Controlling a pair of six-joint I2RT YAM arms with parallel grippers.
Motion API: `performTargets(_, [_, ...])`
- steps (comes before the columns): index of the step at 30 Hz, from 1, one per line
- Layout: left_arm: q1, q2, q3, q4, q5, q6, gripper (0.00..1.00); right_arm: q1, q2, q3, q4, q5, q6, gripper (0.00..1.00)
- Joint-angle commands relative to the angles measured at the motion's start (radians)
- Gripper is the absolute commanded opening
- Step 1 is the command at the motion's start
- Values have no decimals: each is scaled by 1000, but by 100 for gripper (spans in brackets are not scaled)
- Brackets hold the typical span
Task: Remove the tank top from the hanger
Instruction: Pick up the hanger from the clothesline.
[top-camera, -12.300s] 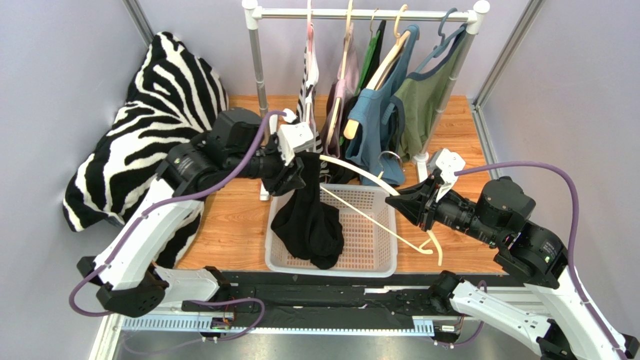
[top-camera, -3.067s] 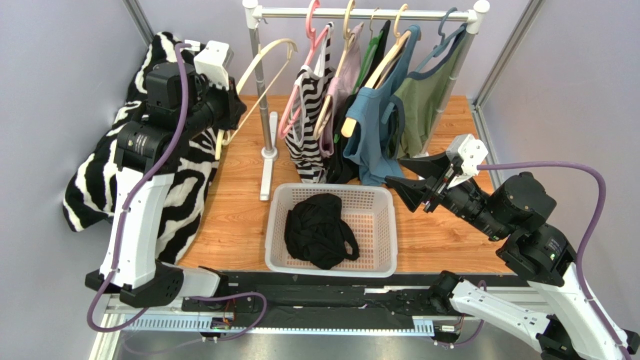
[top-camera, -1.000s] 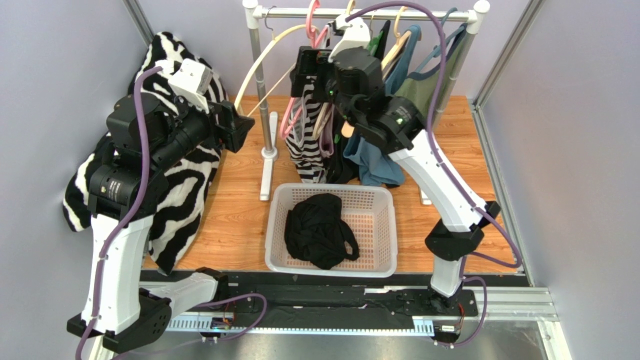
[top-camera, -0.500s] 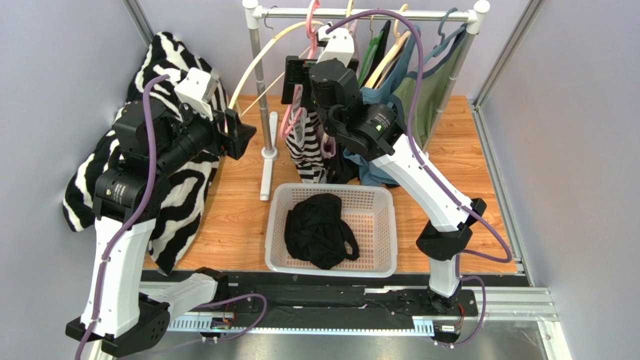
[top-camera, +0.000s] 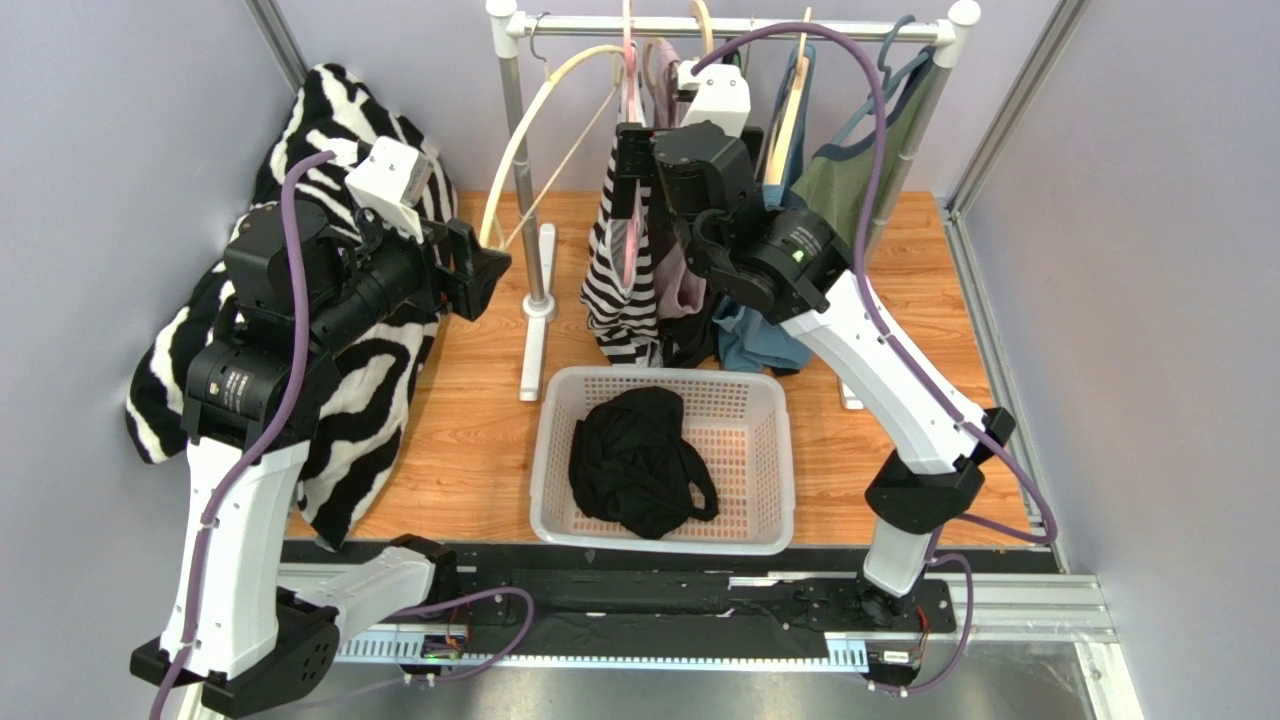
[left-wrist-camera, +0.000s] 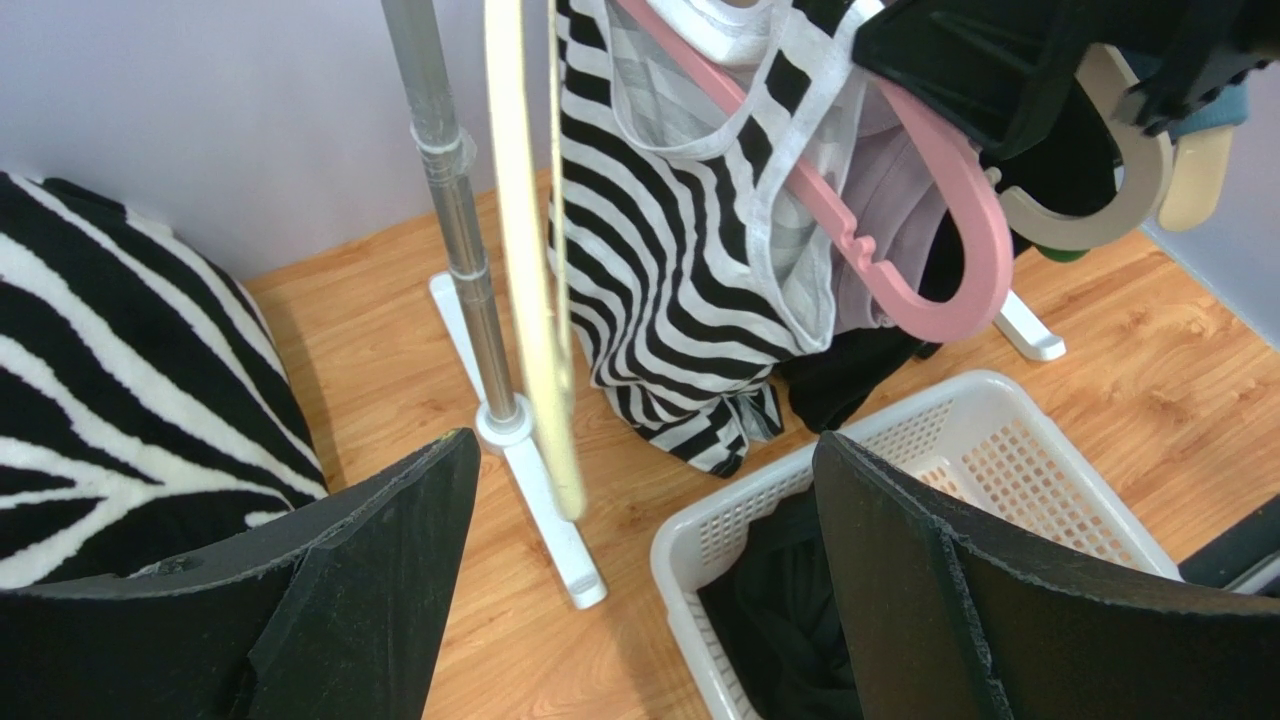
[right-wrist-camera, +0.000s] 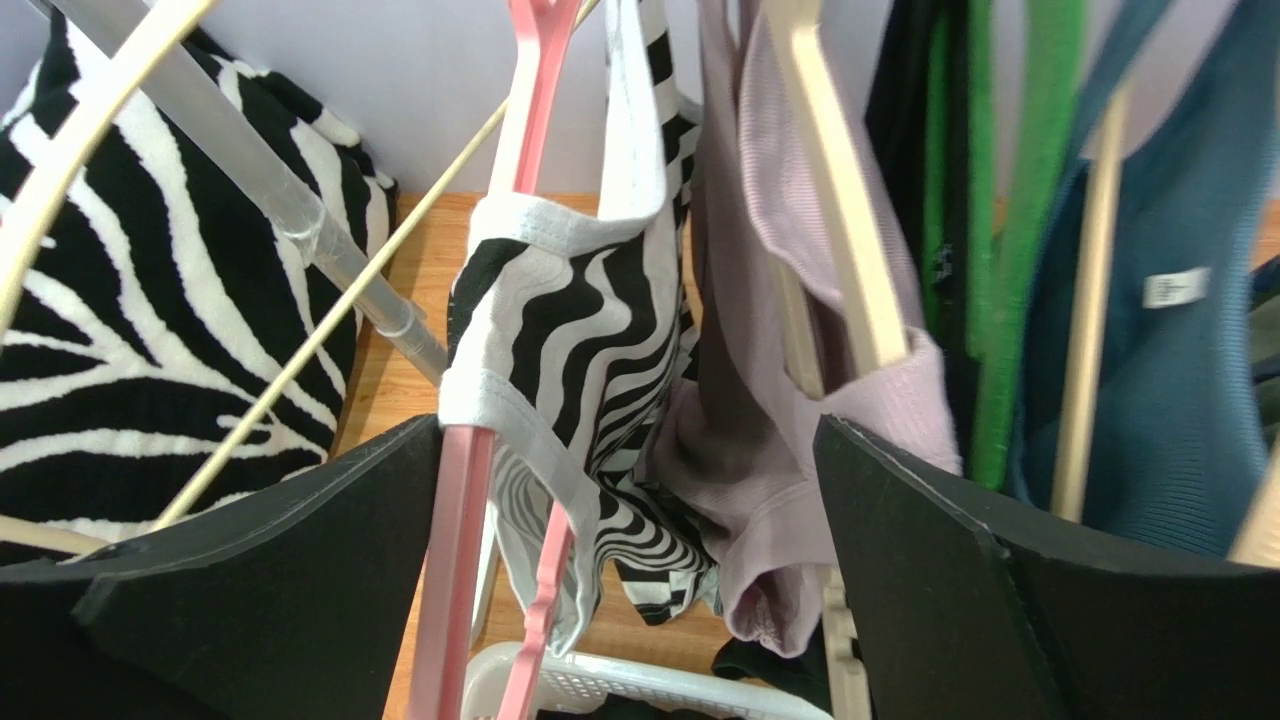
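Observation:
A zebra-striped tank top (top-camera: 621, 285) hangs on a pink hanger (top-camera: 628, 68) from the rail (top-camera: 842, 26). My right gripper (top-camera: 637, 155) is open, up at the rail. In the right wrist view its jaws stand wide around the pink hanger (right-wrist-camera: 463, 510) and the tank top's shoulder (right-wrist-camera: 571, 323). My left gripper (top-camera: 478, 279) is open and empty, left of the rack post (left-wrist-camera: 458, 225). A bare cream hanger (top-camera: 519, 135) hangs at the rail's left end. In the left wrist view, the cream hanger (left-wrist-camera: 526, 255) dangles ahead of my left gripper (left-wrist-camera: 643, 495).
A white basket (top-camera: 777, 450) holds a crumpled black garment (top-camera: 639, 458) below the rack. Mauve (right-wrist-camera: 781, 420), green (right-wrist-camera: 1037, 225) and blue (right-wrist-camera: 1187, 300) tops hang to the right on other hangers. A zebra-print cushion (top-camera: 301, 255) lies at the left wall.
My right gripper has moved up and left to the rail, and the pink hanger with the striped top now hangs straighter. The left arm has moved up and left.

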Motion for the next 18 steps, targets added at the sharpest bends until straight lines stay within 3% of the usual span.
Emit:
performTargets(1, [4, -15, -8, 27, -6, 11, 91, -2, -36, 20, 34, 2, -6, 100])
performTargets(12, [4, -37, -31, 27, -1, 9, 91, -92, 154, 213, -34, -133, 24, 100])
performTargets(18, [7, -41, -45, 27, -9, 11, 91, -94, 137, 161, -8, -124, 4, 99])
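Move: The right hand is already among the hanging clothes with its fingers wide open. The middle of the pink hanger, which carries the striped tank top, lies about 9 cm ahead and 5 cm to its left, roughly level. At similar height, the lilac top's hanger is some 9 cm ahead and 3 cm right, the green hanger 9 cm ahead and 7 cm right, and the empty cream hanger 7 cm ahead and 13 cm left. From the idle left hand, the pink hanger is about 20 cm ahead and 12 cm right. The right hand eases up about 1 cm with a tiny draw back, then pushes forward about 5 cm from where it began, sinking to end some 2.5 cm lower and about 1 cm farther left, towards the middle of the pink hanger. Both fingers stay wide open and nearly keep their attitude, the left one running along the outer side of the pink hanger's near arm and the right one going in between it and the lilac top's hanger, not yet closing. ##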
